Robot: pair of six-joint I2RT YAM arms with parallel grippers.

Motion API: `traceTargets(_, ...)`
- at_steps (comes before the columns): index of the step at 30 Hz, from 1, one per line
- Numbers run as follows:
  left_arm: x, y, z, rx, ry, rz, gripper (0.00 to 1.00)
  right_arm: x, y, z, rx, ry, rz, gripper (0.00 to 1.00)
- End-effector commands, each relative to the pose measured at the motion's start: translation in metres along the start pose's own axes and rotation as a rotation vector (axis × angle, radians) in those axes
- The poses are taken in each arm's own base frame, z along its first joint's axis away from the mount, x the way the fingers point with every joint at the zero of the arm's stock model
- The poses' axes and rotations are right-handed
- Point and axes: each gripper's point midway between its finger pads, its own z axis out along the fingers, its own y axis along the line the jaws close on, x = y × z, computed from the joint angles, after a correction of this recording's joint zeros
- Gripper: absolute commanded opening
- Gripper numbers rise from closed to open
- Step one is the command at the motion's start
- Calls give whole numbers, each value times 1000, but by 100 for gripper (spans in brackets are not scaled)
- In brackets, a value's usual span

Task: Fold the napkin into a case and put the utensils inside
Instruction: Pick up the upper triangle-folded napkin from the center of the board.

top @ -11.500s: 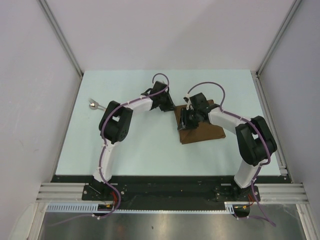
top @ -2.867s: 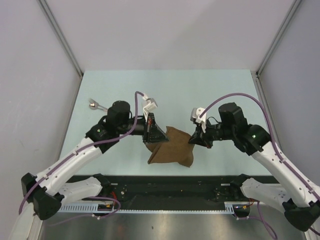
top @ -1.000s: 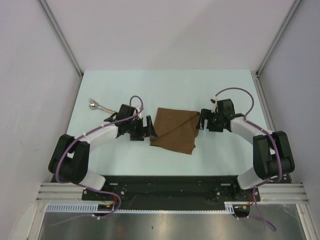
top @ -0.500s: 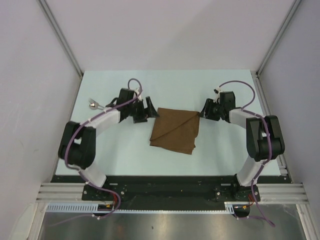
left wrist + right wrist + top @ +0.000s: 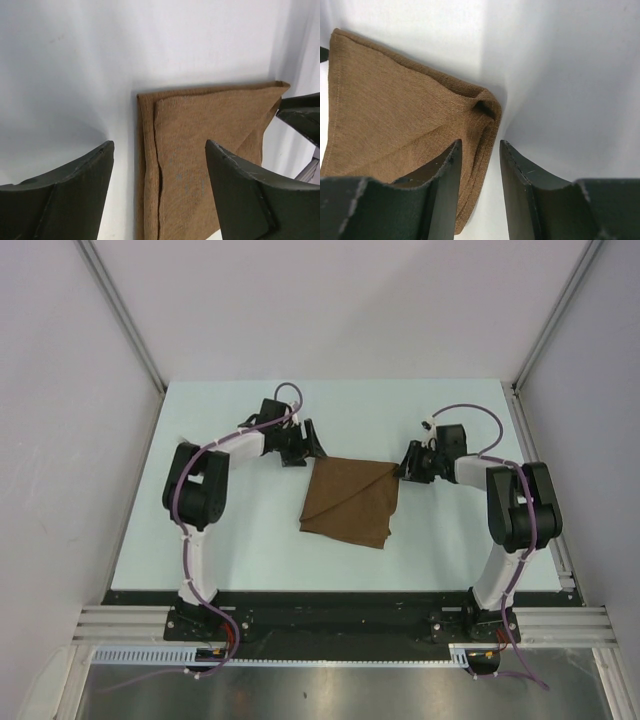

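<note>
The dark-brown napkin (image 5: pixel 346 500) lies folded flat mid-table, with a diagonal crease across it. My left gripper (image 5: pixel 312 444) sits at its far left corner. In the left wrist view that gripper (image 5: pixel 160 148) is open wide, and the napkin's (image 5: pixel 210 150) layered left edge lies beneath the gap. My right gripper (image 5: pixel 404 466) is at the far right corner. There its jaws (image 5: pixel 480 145) stand narrowly open astride the napkin's (image 5: pixel 395 115) folded edge, with a gap still showing. The utensils are hidden from view.
The pale table (image 5: pixel 250 540) is ringed by grey walls. Its dark front rail (image 5: pixel 330 600) holds both arm bases. The left arm's elbow (image 5: pixel 195 480) stands over the table's left side. A right finger (image 5: pixel 300 112) shows across the napkin in the left wrist view.
Both grippers have moved slightly apart and are at the napkin's far corners. The right jaws have narrowed slightly, the left ones opened wide. The napkin has shifted left to mid-table.
</note>
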Motion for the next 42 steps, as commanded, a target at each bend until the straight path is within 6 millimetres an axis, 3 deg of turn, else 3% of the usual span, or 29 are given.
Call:
traceTargets(1,-8,-2,9,28,3,15,75,-19,0,4,-10,-47,-28,41)
traceTargets(4,-7,0,14,32,14,7,65,-24,-3,8,-2,-56,-35,41)
traceTargets(8,-2,0,19,51,30,-6,60,-24,-6,15,-6,-33,-17,41)
traceTargets(12,0,0,21,65,39,-18,56,-24,-2,16,-21,-25,-7,33)
traceTargets(23,-6,-6,29,105,35,-32,37,-18,-9,20,-16,-11,13,24)
traceTargets(25,-8,-8,31,120,25,-31,31,-21,-7,21,-28,-15,11,17)
traceTargets(28,-17,-18,29,158,-3,-30,13,-31,0,21,-51,-40,-5,1)
traceTargets(29,-19,-21,27,167,-14,-28,3,-36,4,18,-60,-55,-12,0)
traceTargets(30,-19,-23,25,174,-18,-38,0,-42,6,15,-62,-73,-18,0)
traceTargets(34,-31,-42,3,216,-84,-24,0,-65,27,-8,-66,-153,-88,0)
traceTargets(37,-42,-61,-22,252,-153,-3,0,-80,41,-31,-67,-217,-127,0)
traceTargets(38,-49,-74,-38,275,-188,5,0,-84,46,-38,-71,-234,-136,0)
traceTargets(42,-54,-92,-70,305,-250,29,0,-97,69,-74,-81,-320,-181,0)
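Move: The folded napkin's far-left corner lies about 2 cm ahead of the left hand, 2 cm to its right and 2 cm below. Its far-right corner lies about 2 cm ahead of the right hand, dead in line sideways and 1 cm below. The napkin's near-left corner is some 18 cm back from the left hand and 2 cm right; its near-right corner is about 19 cm back from the right hand and 3 cm left. The napkin's two far corners get pinched: the left hand eases right and down about 2 cm each while its wide fingers shut, and the right, already half closed, slides 2 cm forward, sinks slightly and shuts. Both then rise holding the cloth, the right about 8 cm with its fingertips tilting up some 10 degrees, the left about 5 cm. ##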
